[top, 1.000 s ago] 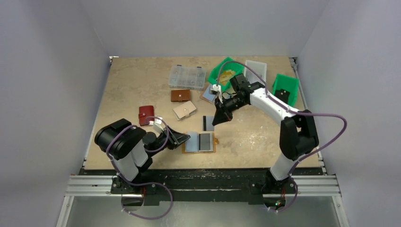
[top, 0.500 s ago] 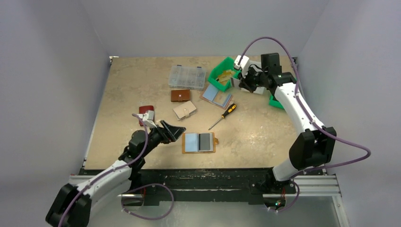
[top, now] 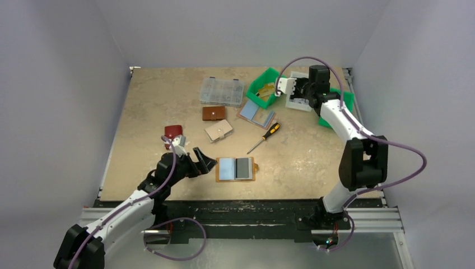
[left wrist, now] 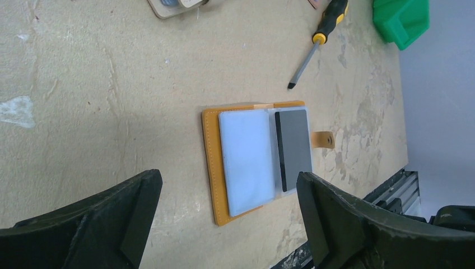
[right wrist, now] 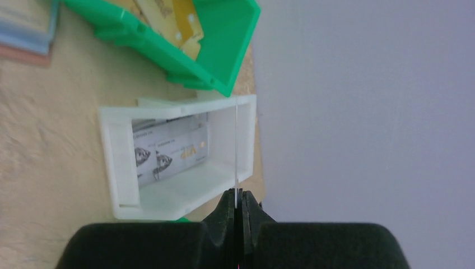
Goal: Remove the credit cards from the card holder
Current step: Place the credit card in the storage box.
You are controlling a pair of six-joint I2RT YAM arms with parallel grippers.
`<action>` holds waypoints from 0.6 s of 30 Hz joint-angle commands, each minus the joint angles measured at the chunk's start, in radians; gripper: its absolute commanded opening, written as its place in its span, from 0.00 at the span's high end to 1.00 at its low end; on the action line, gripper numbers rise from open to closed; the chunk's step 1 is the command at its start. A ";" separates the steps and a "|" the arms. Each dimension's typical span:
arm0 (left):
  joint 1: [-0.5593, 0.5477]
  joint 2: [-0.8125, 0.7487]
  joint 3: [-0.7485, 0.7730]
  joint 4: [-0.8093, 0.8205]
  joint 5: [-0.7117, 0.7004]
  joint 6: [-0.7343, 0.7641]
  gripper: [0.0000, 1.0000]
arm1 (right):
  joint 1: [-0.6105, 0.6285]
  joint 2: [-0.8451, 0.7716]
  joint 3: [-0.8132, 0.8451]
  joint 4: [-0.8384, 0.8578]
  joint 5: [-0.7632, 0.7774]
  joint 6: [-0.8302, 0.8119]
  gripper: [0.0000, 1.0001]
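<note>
The mustard card holder (top: 236, 169) lies open on the table near the front edge. In the left wrist view the card holder (left wrist: 212, 168) shows a pale blue slot and a dark grey credit card (left wrist: 293, 147) in its right half. My left gripper (top: 203, 162) is open wide just left of the holder, its fingers (left wrist: 140, 196) apart on either side and touching nothing. At the back right my right gripper (right wrist: 239, 196) is shut on a thin credit card (right wrist: 237, 140), seen edge-on and upright over the white tray (right wrist: 120, 168).
A printed card (right wrist: 168, 148) lies in the white tray. Green bins (top: 263, 84) (top: 336, 106) flank it. A screwdriver (top: 264, 137), another open card holder with pale blue sleeves (top: 256, 114), a clear organizer box (top: 222, 91), and brown (top: 213, 113), beige (top: 218, 130) and red (top: 173, 133) wallets lie behind the holder.
My right arm swung from mid-table to the back right tray with the card pinched. My left gripper opened wide and settled just left of the holder.
</note>
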 commanded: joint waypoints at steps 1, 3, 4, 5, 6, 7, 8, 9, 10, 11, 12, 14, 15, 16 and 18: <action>0.006 -0.025 0.058 -0.039 0.006 0.036 0.01 | -0.021 0.061 -0.047 0.178 0.065 -0.270 1.00; 0.006 -0.037 0.063 -0.059 -0.002 0.040 0.01 | -0.027 0.096 -0.058 0.211 0.074 -0.339 1.00; 0.006 -0.041 0.066 -0.065 -0.005 0.041 0.01 | -0.030 0.118 -0.058 0.220 0.078 -0.369 1.00; 0.006 -0.044 0.066 -0.070 -0.008 0.040 0.01 | -0.032 0.138 -0.058 0.223 0.082 -0.396 1.00; 0.006 -0.045 0.067 -0.074 -0.010 0.039 0.01 | -0.036 0.158 -0.056 0.224 0.087 -0.421 1.00; 0.006 -0.043 0.067 -0.075 -0.012 0.038 0.01 | -0.038 0.175 -0.052 0.224 0.091 -0.446 1.00; 0.006 -0.042 0.069 -0.076 -0.012 0.037 0.01 | -0.041 0.192 -0.048 0.248 0.093 -0.467 1.00; 0.006 -0.039 0.071 -0.076 -0.013 0.034 0.01 | -0.045 0.205 -0.045 0.255 0.092 -0.483 1.00; 0.006 -0.037 0.073 -0.078 -0.015 0.035 0.01 | -0.048 0.219 -0.040 0.255 0.091 -0.495 1.00; 0.006 -0.033 0.074 -0.077 -0.016 0.034 0.01 | -0.050 0.232 -0.036 0.254 0.090 -0.507 1.00; 0.006 -0.029 0.076 -0.076 -0.019 0.033 0.01 | -0.052 0.242 -0.032 0.249 0.091 -0.517 1.00; 0.006 -0.020 0.079 -0.072 -0.021 0.032 0.01 | -0.056 0.261 -0.031 0.242 0.092 -0.543 1.00; 0.006 -0.016 0.082 -0.071 -0.022 0.032 0.01 | -0.059 0.269 -0.033 0.243 0.091 -0.552 1.00; 0.006 -0.009 0.083 -0.068 -0.023 0.031 0.01 | -0.063 0.275 -0.035 0.246 0.091 -0.560 1.00; 0.006 -0.001 0.084 -0.061 -0.022 0.030 0.01 | -0.069 0.289 -0.038 0.256 0.093 -0.574 1.00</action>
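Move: Ahead of the right hand by about 5 cm, some 2 cm to its right and roughly 20 cm below, is the white storage box. The left green box lies about 6 cm ahead and 13 cm left, the right green box 2 cm back and 18 cm right, and the open folder 5 cm back and 18 cm left, all about 20 cm down. From the left hand the storage box is about 33 cm ahead, 44 cm right and 5 cm below. Sinking about 10 cm towards the white storage box, the right hand also works some 5 cm forward and 4 cm right, easing off near the end. The wrist rolls about 25 degrees so the hand's left side dips, while the shut fingers keep their pinch on the card held out in front of them. ##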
